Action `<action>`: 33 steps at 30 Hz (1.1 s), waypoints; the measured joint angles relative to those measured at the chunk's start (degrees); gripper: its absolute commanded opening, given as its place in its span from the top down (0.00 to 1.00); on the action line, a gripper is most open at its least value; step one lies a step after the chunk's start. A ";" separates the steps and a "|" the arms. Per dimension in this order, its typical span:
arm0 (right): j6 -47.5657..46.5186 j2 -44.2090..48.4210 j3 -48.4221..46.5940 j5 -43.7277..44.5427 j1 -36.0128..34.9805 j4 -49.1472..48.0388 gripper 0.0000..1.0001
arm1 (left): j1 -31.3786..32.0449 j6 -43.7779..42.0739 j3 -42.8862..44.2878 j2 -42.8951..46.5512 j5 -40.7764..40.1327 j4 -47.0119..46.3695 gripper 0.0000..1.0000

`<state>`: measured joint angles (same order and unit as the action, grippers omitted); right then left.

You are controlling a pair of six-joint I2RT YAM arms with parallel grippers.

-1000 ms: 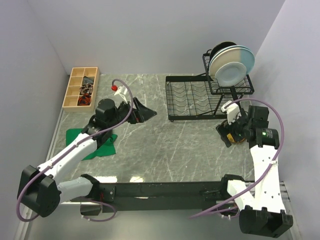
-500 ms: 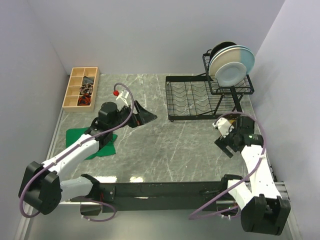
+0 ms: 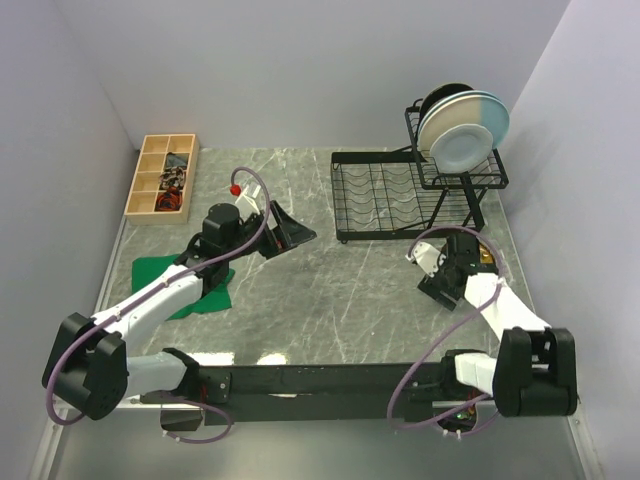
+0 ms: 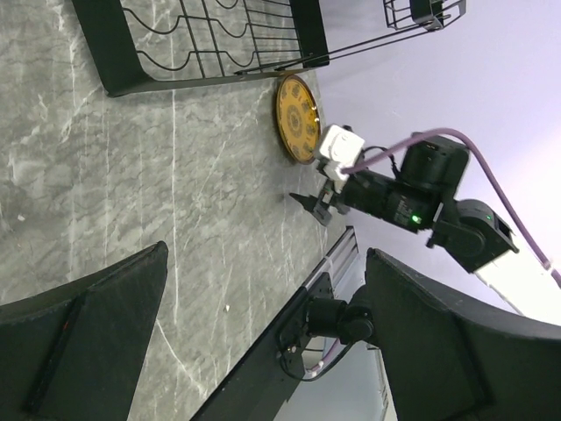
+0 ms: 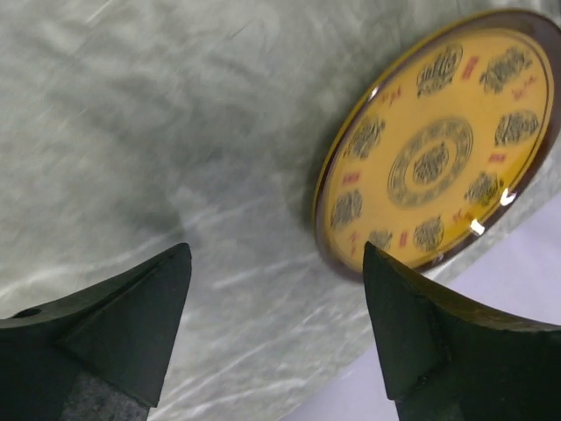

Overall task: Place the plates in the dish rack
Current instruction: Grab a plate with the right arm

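A yellow patterned plate lies flat on the marble table near its right edge, also visible as the plate and partly behind the right arm as the plate. My right gripper points down just beside it, open, with bare table between the fingers and the plate's rim by the right finger. The black wire dish rack stands behind. Its raised basket holds a black plate, a cream-and-blue plate and a pale plate. My left gripper hovers open at mid-table, holding nothing.
A wooden compartment box with small items sits at the far left. A green cloth lies under the left arm. The table's right edge and the wall run close to the yellow plate. The rack's lower tray holds no plates.
The right arm has swung in and down, its gripper moving left off the yellow plate to the table beside it, jaws slightly narrower. The left gripper has sunk a little.
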<state>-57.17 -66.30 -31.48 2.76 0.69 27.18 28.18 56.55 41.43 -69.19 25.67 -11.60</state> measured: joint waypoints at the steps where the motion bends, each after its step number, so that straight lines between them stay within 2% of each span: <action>1: -0.15 -1.38 0.00 0.44 -0.17 -1.20 0.22 | 0.00 0.07 0.00 0.00 0.00 0.02 0.01; 10: -1.46 -8.63 -1.11 4.07 -0.28 -8.55 0.41 | 0.00 0.15 0.09 -1.95 0.02 0.22 0.00; 13: -2.19 -9.42 -1.09 4.17 -0.28 -9.53 0.50 | 0.00 0.13 0.46 -3.15 0.04 0.42 0.00; 16: -3.06 -10.19 -1.07 4.04 -0.31 -10.10 0.61 | 0.00 0.11 1.42 -4.24 0.07 0.66 0.01; 20: -3.67 -11.13 -1.14 3.43 -0.31 -10.10 0.83 | -0.04 0.11 2.10 -4.92 0.26 0.68 0.00; 23: -4.04 -11.65 -1.29 3.54 -0.31 -10.10 0.91 | -0.09 0.11 2.21 -5.25 0.50 0.74 0.00; 28: -4.26 -10.99 -1.44 3.26 -0.31 -9.44 1.00 | -0.09 0.00 2.95 -5.81 0.70 1.60 0.01; 33: -4.96 -5.35 -1.42 1.01 -0.44 -6.40 1.00 | -0.11 -0.09 3.67 -6.34 1.49 1.75 0.01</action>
<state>-62.13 -71.66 -32.91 3.77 0.25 20.78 28.08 56.47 45.10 -75.53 27.16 -9.85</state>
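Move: The yellow plate, still flat on the table, has its centre about 9 cm ahead of the right hand, 4 cm to its right and 3 cm below; its rim on the near-left side is closest to the open fingers. Beyond it, the rack's lower tray is centred some 30 cm ahead of the hand and 13 cm left, with the upper tier about 29 cm ahead, 5 cm left and 18 cm up. From the left hand the plate lies about 6 cm ahead, 52 cm right and 20 cm below. The right hand slides forward about 3 cm and sinks some 2 cm, bearing slightly right, to bring its open fingers astride the near-left rim of the yellow plate, the wrist barely turning. The fingers close steadily through the reach and then, with the hand nearly still, pinch the rim between the pads, after which the hand starts upward by about 2 cm, keeping its hold. ##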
